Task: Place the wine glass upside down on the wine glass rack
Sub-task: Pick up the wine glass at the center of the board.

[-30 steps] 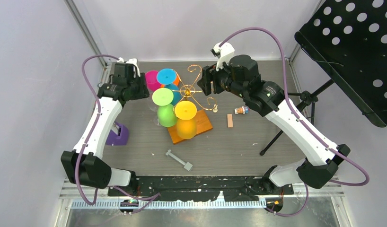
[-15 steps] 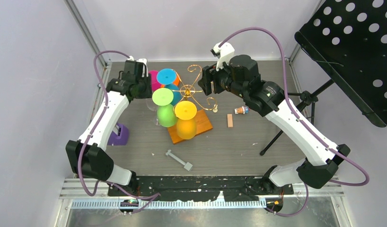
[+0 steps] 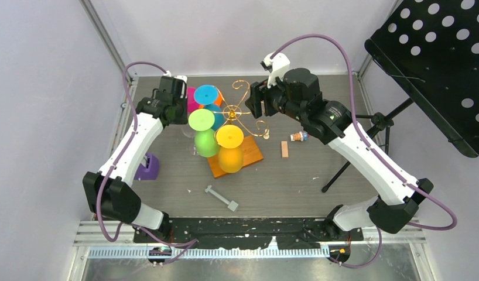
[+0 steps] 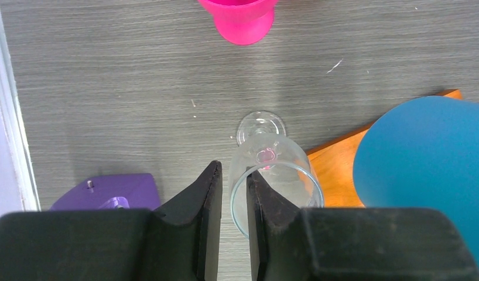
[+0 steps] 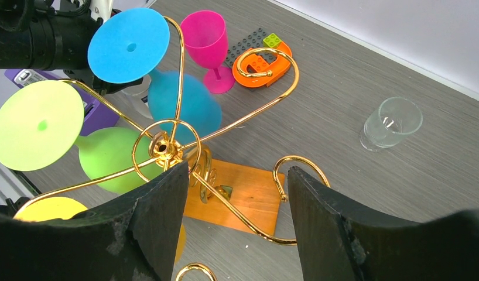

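A clear wine glass (image 4: pixel 272 170) stands upright on the table by the orange base of the wine glass rack (image 3: pixel 237 110). My left gripper (image 4: pixel 233 170) straddles its rim from above: one finger inside the bowl against the wall, the other outside with a thin gap, jaws narrowly open. Blue, green and yellow glasses hang upside down on the gold rack (image 5: pixel 161 146). My right gripper (image 5: pixel 237 167) hovers open over the rack's right side with a scrolled wire arm between its fingers, untouched. In the top view the left gripper (image 3: pixel 177 114) sits left of the rack and the right gripper (image 3: pixel 256 105) to its right.
A pink glass (image 4: pixel 243 20) stands upright behind the clear one. A second clear glass (image 5: pixel 391 122) stands apart on the table. A purple block (image 3: pixel 146 167), grey bolt piece (image 3: pixel 221 198), wooden block (image 3: pixel 284 149), small figure (image 3: pixel 298 136) and orange brick piece (image 5: pixel 260 61) lie around. A black perforated stand (image 3: pixel 436 64) is at right.
My left gripper has turned a little but stayed at the rack's left side, and its jaws have narrowed. The right arm has not moved.
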You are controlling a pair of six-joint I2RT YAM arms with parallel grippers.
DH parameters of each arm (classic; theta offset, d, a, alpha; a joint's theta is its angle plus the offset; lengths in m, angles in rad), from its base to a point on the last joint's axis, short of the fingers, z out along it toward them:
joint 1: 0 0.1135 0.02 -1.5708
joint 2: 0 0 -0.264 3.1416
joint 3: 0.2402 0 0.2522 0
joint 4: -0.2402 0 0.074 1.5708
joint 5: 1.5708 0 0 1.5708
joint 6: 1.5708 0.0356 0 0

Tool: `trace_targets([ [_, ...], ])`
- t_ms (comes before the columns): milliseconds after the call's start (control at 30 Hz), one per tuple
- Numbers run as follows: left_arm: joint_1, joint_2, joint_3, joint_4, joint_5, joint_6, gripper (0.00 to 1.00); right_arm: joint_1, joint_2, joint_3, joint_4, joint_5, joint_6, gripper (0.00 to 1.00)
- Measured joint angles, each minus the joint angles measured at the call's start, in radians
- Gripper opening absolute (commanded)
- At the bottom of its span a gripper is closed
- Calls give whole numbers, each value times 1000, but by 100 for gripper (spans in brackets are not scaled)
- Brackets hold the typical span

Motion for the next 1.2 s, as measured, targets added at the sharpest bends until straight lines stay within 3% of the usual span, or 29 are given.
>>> trace_targets([
  [500,-2,0,0,-13,-60,34,0,0,0,-3,0,0,0,69],
  [867,-2,-31,30,-89,-140,41,0,0,0,-3,0,1,0,69],
  [1200,-2,-229,165,-136,-174,10,0,0,-7,23,-18,35,-2,70],
])
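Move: The clear wine glass stands upright with its rim between the left fingers, one inside the bowl and one outside its left wall. Its middle is about 4 cm right of that hand, 1 cm back and 8 cm down. The pink glass stands roughly 11 cm ahead and 3 cm right, the purple box 13 cm left and 8 cm back; the blue glass hangs level with the hand, 10 cm to its right. From the right hand, the clear glass is some 17 cm left, 4 cm ahead and 26 cm below. The left fingers pinch the left wall of the clear glass's bowl just under the rim, closing from about a quarter open to shut as the hand eases 2 cm left and rolls slightly. With that grip it lifts, speeding up, about 12 cm, drawing back 4 cm and another 2 cm or so left, away from the hanging blue glass, while the fingertips swing up some 15 degrees. ##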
